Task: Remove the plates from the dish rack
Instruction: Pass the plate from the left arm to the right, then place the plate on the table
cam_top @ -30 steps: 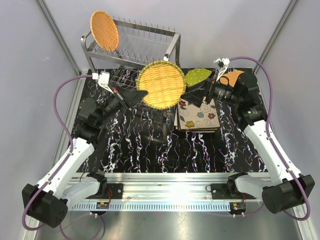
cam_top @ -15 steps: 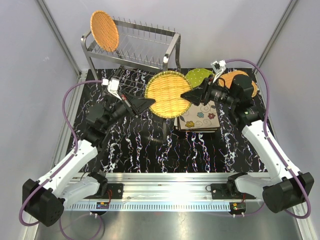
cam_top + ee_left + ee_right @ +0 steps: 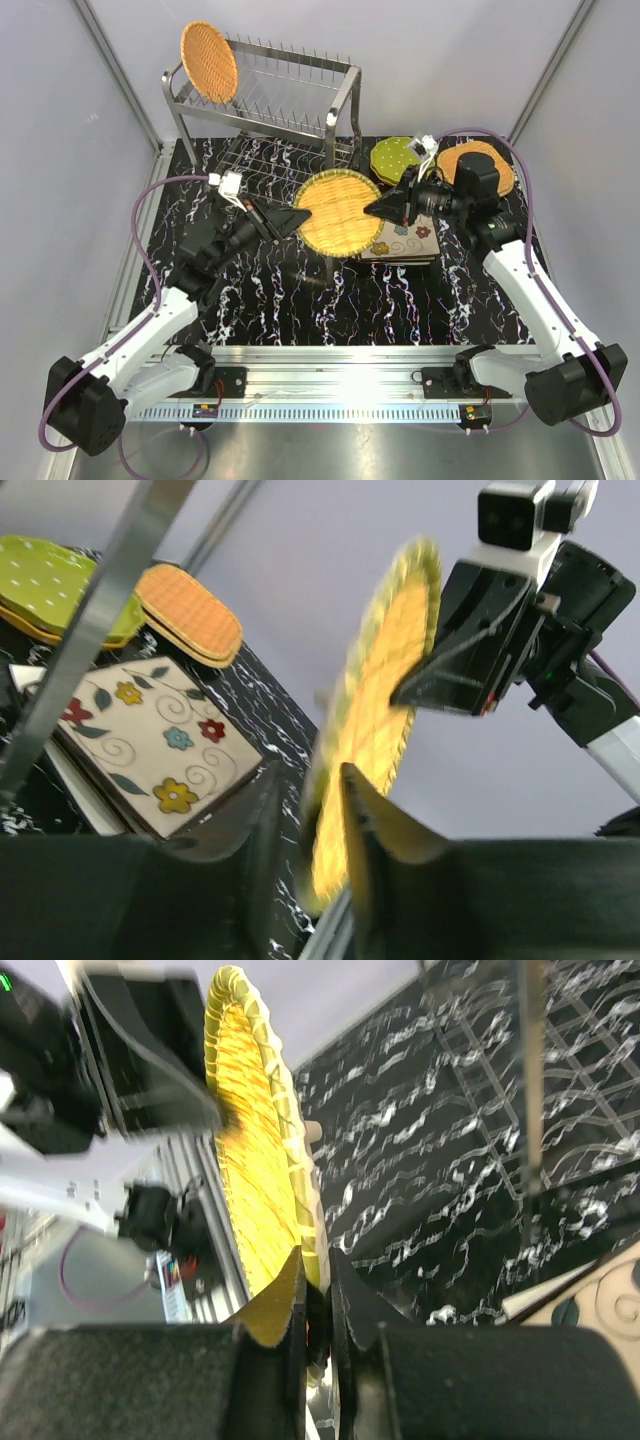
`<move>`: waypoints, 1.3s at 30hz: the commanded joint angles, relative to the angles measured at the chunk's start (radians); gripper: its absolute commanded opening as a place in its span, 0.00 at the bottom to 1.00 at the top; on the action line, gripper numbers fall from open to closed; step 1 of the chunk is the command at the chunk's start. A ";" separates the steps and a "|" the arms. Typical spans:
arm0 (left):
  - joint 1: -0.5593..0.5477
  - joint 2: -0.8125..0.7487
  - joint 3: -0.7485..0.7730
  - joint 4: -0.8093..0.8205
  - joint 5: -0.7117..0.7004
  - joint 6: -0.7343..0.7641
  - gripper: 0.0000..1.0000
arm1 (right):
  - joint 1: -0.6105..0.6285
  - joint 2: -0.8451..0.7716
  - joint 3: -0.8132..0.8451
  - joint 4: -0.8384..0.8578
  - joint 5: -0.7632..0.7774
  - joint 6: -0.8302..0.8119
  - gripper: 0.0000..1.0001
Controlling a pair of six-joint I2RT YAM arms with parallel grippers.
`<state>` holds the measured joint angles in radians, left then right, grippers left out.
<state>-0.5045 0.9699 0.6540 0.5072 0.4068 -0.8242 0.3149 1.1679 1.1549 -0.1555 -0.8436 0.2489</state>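
Note:
A round yellow wicker plate [image 3: 340, 213] hangs on edge above the table, between my two grippers. My right gripper [image 3: 374, 209] is shut on its right rim; in the right wrist view both fingers pinch the plate [image 3: 255, 1160] at the gripper [image 3: 318, 1270]. My left gripper [image 3: 300, 214] still straddles the opposite rim, but its jaws stand parted, with dark table showing between one finger and the plate [image 3: 375, 710] at the gripper [image 3: 305, 800]. An orange wicker plate [image 3: 208, 62] stands upright at the left end of the steel dish rack [image 3: 262, 98].
On the table at right lie stacked square cream flowered plates [image 3: 408, 242], green dotted plates [image 3: 392, 155] and orange wicker plates [image 3: 476, 165]. A rack post [image 3: 100, 630] crosses the left wrist view. The rack's lower wire shelf [image 3: 520, 1080] lies behind the held plate.
The yellow plate has come down and to the right, away from the rack. My right gripper has closed onto its rim, and my left gripper's jaws have parted.

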 commanded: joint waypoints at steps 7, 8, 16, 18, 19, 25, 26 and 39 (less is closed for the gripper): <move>0.003 -0.149 -0.028 -0.025 -0.150 0.117 0.64 | -0.069 -0.028 0.005 -0.278 -0.077 -0.243 0.00; 0.001 -0.163 -0.027 -0.050 -0.161 0.135 0.68 | -0.086 -0.025 0.005 -0.295 -0.089 -0.244 0.00; 0.004 -0.322 -0.001 -0.333 -0.330 0.342 0.98 | -0.339 0.029 -0.007 -0.484 -0.132 -0.342 0.00; 0.004 -0.347 0.001 -0.374 -0.382 0.373 0.99 | -0.390 0.033 -0.030 -0.484 -0.130 -0.343 0.00; 0.004 -0.373 0.002 -0.409 -0.397 0.381 0.99 | -0.440 0.039 -0.043 -0.483 -0.129 -0.336 0.00; 0.004 -0.425 -0.002 -0.495 -0.476 0.415 0.99 | -0.620 0.131 -0.047 -0.480 -0.137 -0.318 0.00; 0.004 -0.427 -0.002 -0.501 -0.480 0.416 0.99 | -0.638 0.142 -0.047 -0.474 -0.120 -0.312 0.00; 0.006 -0.462 -0.008 -0.559 -0.572 0.445 0.99 | -0.843 0.250 -0.073 -0.351 0.182 -0.070 0.00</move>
<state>-0.5022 0.5228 0.6308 -0.0689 -0.1085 -0.4084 -0.5240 1.4326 1.0847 -0.5846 -0.7406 0.0937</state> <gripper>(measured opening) 0.987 0.133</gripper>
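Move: The right hand already pinches the round woven plate, its middle about 9 cm to the left and roughly level. The orange plates lie some 30 cm ahead, 34 right and 32 below; the flower plates about 17 ahead, 9 right, and the green plates 32 ahead, 12 right, both equally low. From the left hand, the woven plate's middle is some 9 cm right, the orange plates about 33 ahead, 52 right and 31 below. Right hand carries the pinched plate some 30 cm right and down towards the orange plates; left opens, retreating leftward. ##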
